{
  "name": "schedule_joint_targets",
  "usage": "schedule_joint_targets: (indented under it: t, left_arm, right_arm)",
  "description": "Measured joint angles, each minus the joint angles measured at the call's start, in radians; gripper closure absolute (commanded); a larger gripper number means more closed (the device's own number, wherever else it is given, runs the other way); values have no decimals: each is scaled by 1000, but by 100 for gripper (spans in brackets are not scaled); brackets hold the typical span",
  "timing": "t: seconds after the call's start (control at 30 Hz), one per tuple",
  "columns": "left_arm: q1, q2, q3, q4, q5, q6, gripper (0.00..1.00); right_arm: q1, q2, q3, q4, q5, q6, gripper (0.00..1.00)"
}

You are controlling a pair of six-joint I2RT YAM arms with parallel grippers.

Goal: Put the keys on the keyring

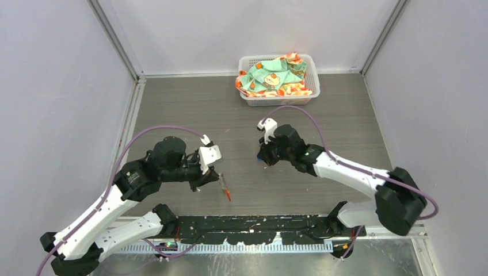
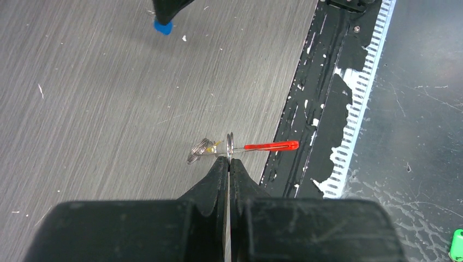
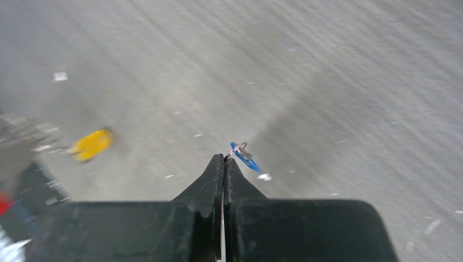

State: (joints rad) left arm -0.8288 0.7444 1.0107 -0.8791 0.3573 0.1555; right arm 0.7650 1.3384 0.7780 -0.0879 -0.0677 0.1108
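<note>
My left gripper (image 2: 229, 159) is shut on the keyring (image 2: 230, 143), a thin grey ring held edge-on. Its red tag (image 2: 271, 146) sticks out right and a bunch of small rings (image 2: 199, 150) hangs left. From above, the left gripper (image 1: 217, 176) holds it well above the table, the red tag (image 1: 227, 193) hanging toward the near edge. My right gripper (image 3: 224, 157) is shut on the small ring of the blue-tagged key (image 3: 246, 159), a short way right of the keyring. The yellow-tagged key (image 3: 90, 144) shows blurred near the left gripper; whether it hangs on the ring I cannot tell.
A white basket (image 1: 309, 95) with a patterned cloth (image 1: 270, 77) stands at the back of the table. The black base rail (image 1: 259, 224) runs along the near edge, close under the red tag. Grey walls close in both sides.
</note>
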Motion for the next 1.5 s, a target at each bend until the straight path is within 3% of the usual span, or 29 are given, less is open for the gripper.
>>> schedule_joint_targets:
  t: [0.3, 0.47, 0.73, 0.97, 1.17, 1.47, 1.5]
  left_arm:
    - [0, -5, -37, 14, -10, -13, 100]
    - [0, -6, -39, 23, -10, -18, 100]
    - [0, -7, -39, 26, -10, -17, 100]
    - [1, 2, -32, 26, -10, -14, 100]
    - [5, 6, -24, 26, -10, -13, 100]
    - [7, 6, -18, 26, -9, -13, 100]
    - [7, 6, -18, 27, -9, -13, 100]
  right_arm:
    - [50, -422, -47, -14, -298, 154, 99]
    - [52, -476, -49, -18, -407, 253, 99]
    - [58, -290, -119, -5, -416, 355, 99]
    - [74, 12, -66, -4, -393, 310, 99]
    - [74, 173, 0, -61, -330, 245, 99]
    - [74, 170, 1, -101, -222, 206, 62]
    - [74, 163, 1, -109, -213, 204, 54]
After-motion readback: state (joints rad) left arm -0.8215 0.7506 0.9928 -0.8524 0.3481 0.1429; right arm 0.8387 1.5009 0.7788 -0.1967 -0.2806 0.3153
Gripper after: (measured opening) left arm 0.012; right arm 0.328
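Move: The blue key still hangs from my right hand's shut fingertips. The bare table spot where I will put it lies about 9 cm back, 5 cm left and 9 cm below that hand. The keyring in my left hand is some 15 cm back, 14 cm left and 10 cm above my right, its yellow key about 3 cm lower. From my left hand the spot is roughly 6 cm ahead, 10 cm right and 22 cm down. My right hand swings the blue key back about 12 cm while lifting it some 14 cm, then turns over and sinks about 20 cm to the table, easing forward 4 cm as the fingers tip down to point more steeply. Low over the table in front of the keyring, I open the fingers about a third and let go of the key's ring. My left hand keeps its grip on the keyring. ##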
